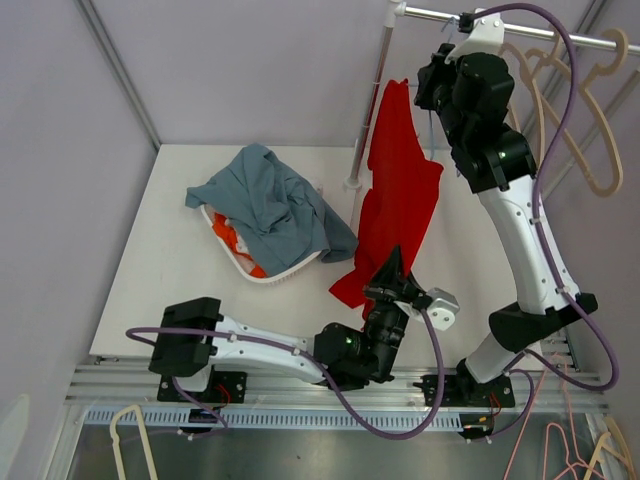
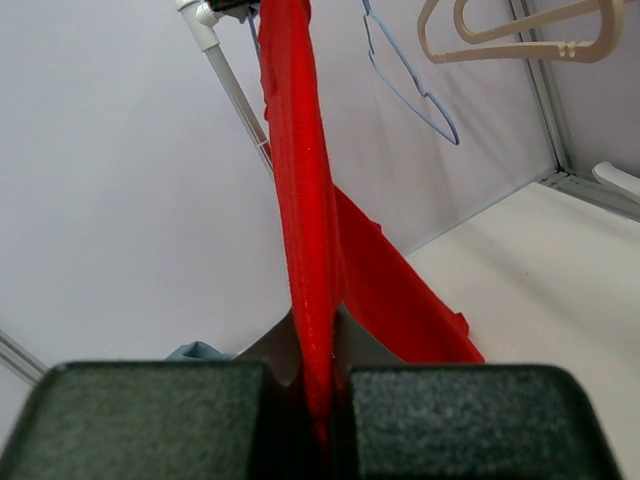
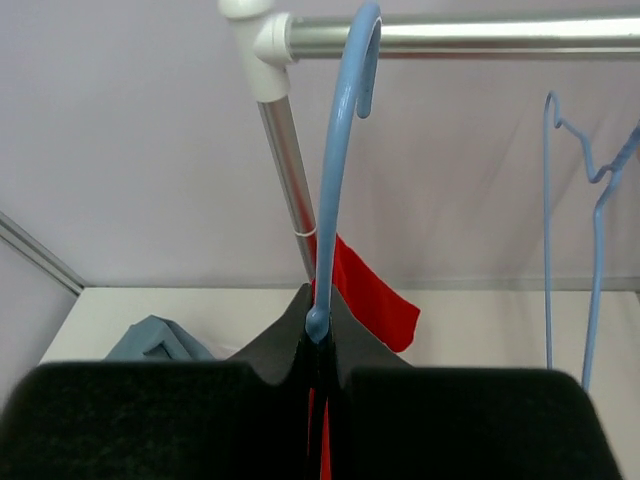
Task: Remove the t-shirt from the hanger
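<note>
A red t-shirt (image 1: 400, 175) hangs from a blue hanger at the back right, its lower end stretched down toward the table. My left gripper (image 1: 392, 276) is shut on the shirt's lower edge; in the left wrist view the red cloth (image 2: 300, 200) runs taut from between my gripper's (image 2: 318, 400) pads up to the hanger. My right gripper (image 1: 432, 88) is up at the rail. In the right wrist view it (image 3: 318, 345) is shut on the neck of the blue hanger (image 3: 340, 150), whose hook is off the rail (image 3: 450, 35). Red cloth (image 3: 365, 295) shows below.
A white basket (image 1: 265, 275) holding a grey-blue garment (image 1: 270, 205) stands at the table's middle left. The rack's upright post (image 1: 370, 110) stands just left of the shirt. Empty beige hangers (image 1: 590, 120) and another blue hanger (image 3: 590, 200) hang further along the rail.
</note>
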`<state>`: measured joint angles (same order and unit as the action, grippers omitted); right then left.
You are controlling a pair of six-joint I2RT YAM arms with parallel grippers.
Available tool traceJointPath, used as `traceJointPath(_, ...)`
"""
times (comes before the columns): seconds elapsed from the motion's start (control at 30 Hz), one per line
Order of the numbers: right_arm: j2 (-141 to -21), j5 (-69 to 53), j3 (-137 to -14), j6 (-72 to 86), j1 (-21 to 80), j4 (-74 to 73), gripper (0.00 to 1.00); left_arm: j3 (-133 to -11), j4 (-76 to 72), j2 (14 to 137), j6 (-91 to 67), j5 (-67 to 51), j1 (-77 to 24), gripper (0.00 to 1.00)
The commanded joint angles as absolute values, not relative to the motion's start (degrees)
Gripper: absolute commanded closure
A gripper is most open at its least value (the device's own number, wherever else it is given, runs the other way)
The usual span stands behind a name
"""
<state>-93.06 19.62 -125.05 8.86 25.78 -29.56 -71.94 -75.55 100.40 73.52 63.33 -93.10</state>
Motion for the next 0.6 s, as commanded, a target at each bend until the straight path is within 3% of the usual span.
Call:
traceJointPath(0.0, -95.4, 18.1, -128.3, 8.7, 23.3, -23.2, 1.00, -69.8, -92.5, 96.9, 73.0, 64.9, -96.6, 0.99)
traceJointPath(0.57, -99.7, 18.6, -129.4, 9.1, 21.7, -21.7, 1.00, -80.4, -89.4, 99.0, 73.7, 59.1, -105.0, 0.99)
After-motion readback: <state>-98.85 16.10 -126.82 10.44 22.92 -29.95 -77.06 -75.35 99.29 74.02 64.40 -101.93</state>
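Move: The left hand already pinches the red t-shirt's lower part; the shirt's middle lies roughly 12 cm ahead of this hand, level sideways, 5 cm above. The blue hanger's body is about 26 cm ahead, 4 cm right and 6 cm up, the basket some 20 cm ahead, 27 cm left and 34 cm down. From the right hand, which holds the hanger's hook stem, the shirt's middle is roughly 16 cm back, 5 cm left and 9 cm down. The left hand pulls the pinched shirt back some 6 cm, rising late; the right carries the hanger forward-down. ##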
